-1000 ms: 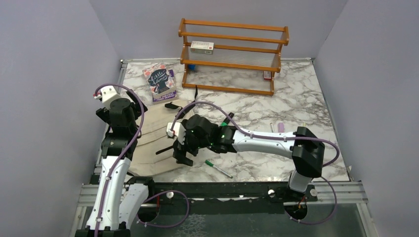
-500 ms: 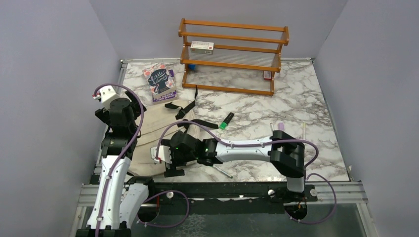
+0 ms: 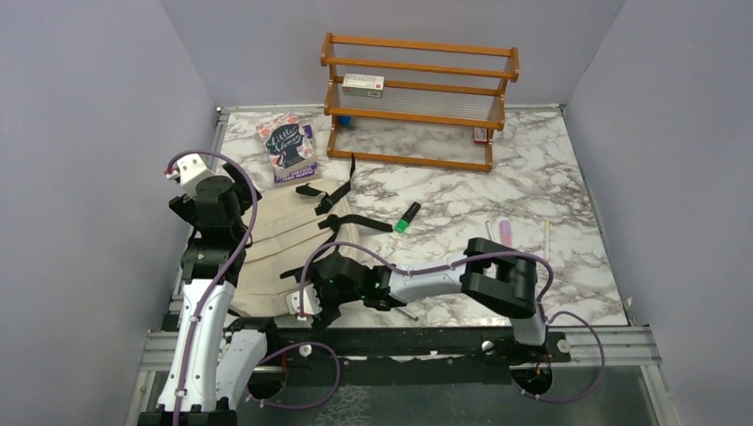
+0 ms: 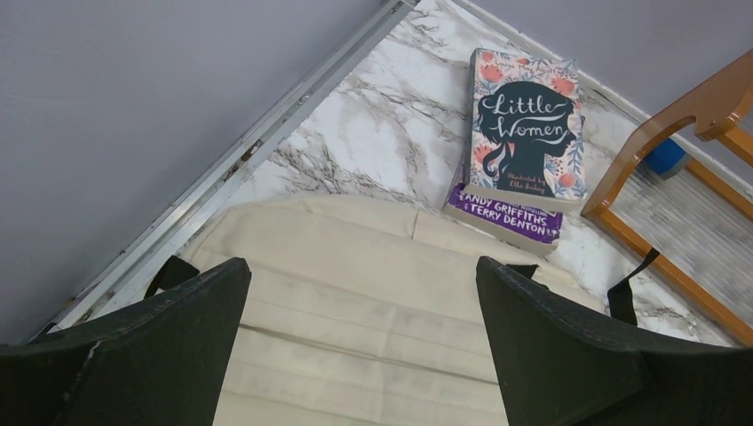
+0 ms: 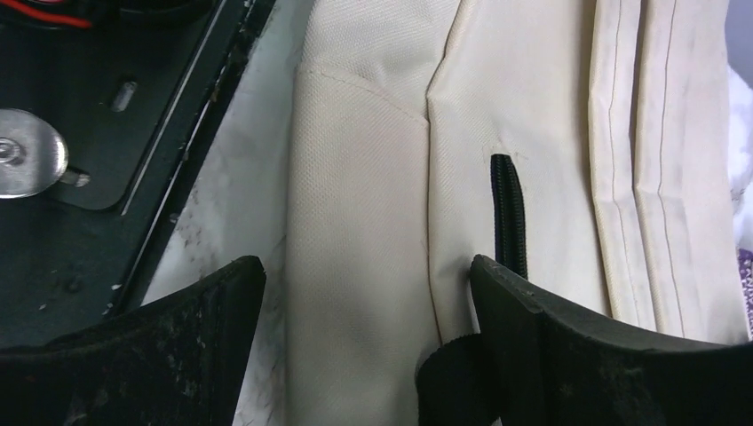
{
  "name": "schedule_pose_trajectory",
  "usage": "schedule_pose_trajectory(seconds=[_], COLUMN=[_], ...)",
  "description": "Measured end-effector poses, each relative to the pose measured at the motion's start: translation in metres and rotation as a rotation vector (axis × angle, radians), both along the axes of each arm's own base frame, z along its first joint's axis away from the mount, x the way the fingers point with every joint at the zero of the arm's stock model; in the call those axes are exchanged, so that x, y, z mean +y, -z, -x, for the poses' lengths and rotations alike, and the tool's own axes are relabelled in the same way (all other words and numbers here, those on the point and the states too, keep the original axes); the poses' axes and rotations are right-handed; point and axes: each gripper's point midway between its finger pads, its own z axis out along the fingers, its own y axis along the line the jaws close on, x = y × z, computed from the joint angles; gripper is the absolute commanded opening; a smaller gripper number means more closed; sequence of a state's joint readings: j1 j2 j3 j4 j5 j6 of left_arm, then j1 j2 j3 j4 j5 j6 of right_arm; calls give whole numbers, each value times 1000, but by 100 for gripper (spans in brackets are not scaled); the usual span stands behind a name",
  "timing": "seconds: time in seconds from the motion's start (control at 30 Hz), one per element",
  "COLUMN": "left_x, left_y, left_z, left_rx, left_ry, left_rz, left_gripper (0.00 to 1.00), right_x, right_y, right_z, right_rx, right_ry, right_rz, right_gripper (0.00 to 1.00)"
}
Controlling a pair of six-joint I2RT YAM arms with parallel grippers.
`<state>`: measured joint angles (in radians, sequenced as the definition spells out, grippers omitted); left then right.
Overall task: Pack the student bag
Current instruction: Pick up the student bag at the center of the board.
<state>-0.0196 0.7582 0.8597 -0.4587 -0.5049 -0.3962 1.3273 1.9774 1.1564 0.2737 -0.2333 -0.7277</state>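
The student bag (image 3: 284, 235) lies flat on the left of the marble table, cream canvas with black straps at its far right. My left gripper (image 3: 226, 209) hovers above its left part, open; in the left wrist view the gripper (image 4: 364, 266) has bag canvas (image 4: 355, 302) between its fingers. My right gripper (image 3: 311, 306) is low at the bag's near edge. In the right wrist view this gripper (image 5: 366, 262) is open and straddles the bag's edge (image 5: 373, 222): one finger over marble, the other by a black zipper (image 5: 508, 209) and a strap tab (image 5: 448, 382).
Two stacked books (image 3: 289, 149) lie beyond the bag, also seen as books (image 4: 524, 124). A wooden rack (image 3: 417, 102) with a small box (image 3: 362, 84) stands at the back. A green highlighter (image 3: 407, 217), pens (image 3: 504, 231) and a marker (image 3: 404, 311) lie mid-table. The metal rail (image 5: 89, 133) borders the near edge.
My right arm has moved down to the bag's near edge; its jaws have narrowed slightly. The left arm has not moved.
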Motion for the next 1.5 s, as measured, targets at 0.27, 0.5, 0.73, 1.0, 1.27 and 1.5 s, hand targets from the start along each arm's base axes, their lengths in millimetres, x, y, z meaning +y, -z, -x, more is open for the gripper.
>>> schedule_pose_trajectory(seconds=[0.27,0.5,0.73,1.0,1.27,1.5], left_x=[0,0,0,-3,-29,-43], left_y=[0,3,3,4,-85,-187], left_z=[0,-2,-2,-3,-8,18], left_rx=[0,10,11,14,-129,-333], left_ry=[0,1,3,16,147,228], left_rz=[0,1,1,8,93,123], left_gripper=[99,99,99,99,99,99], right_x=[25,42,40,27,2,-15], right_y=[-5,0,6,-13,-68,-121], right_z=[-17,-34,-44,-49,-60,-89], right_rx=[-136,-289,-337,-297,-145,58], right_ry=[-8,18,57,141,258,341], right_rz=[-53,-61,-36,-51,-148,-285], right_gripper=[90,65,23,1,1,1])
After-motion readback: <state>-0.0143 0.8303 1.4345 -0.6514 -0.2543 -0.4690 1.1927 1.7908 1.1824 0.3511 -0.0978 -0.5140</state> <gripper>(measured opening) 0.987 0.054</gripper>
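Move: The student bag's near edge, where the open right fingers will shut, lies about 5 cm ahead of the right hand, 4 cm to its left and a touch lower; the bag's middle is some 14 cm ahead and 2 cm left. A black strap lies roughly 9 cm ahead and 4 cm right, the green marker level with the hand and 23 cm to its right. From the left hand, that near edge is about 11 cm back, 5 cm right and 21 cm below. Forward and left by about 5 cm, rolling some 20 degrees, the right hand slides its open fingers around the bag's near edge and closes them, pinching a fold of the cloth. It then lifts about 12 cm, drawing right and then forward, fingers levelling and swinging clockwise, grip kept. The left hand, open and empty, waits, then rises nearly 20 cm, its fingers tipping up. ##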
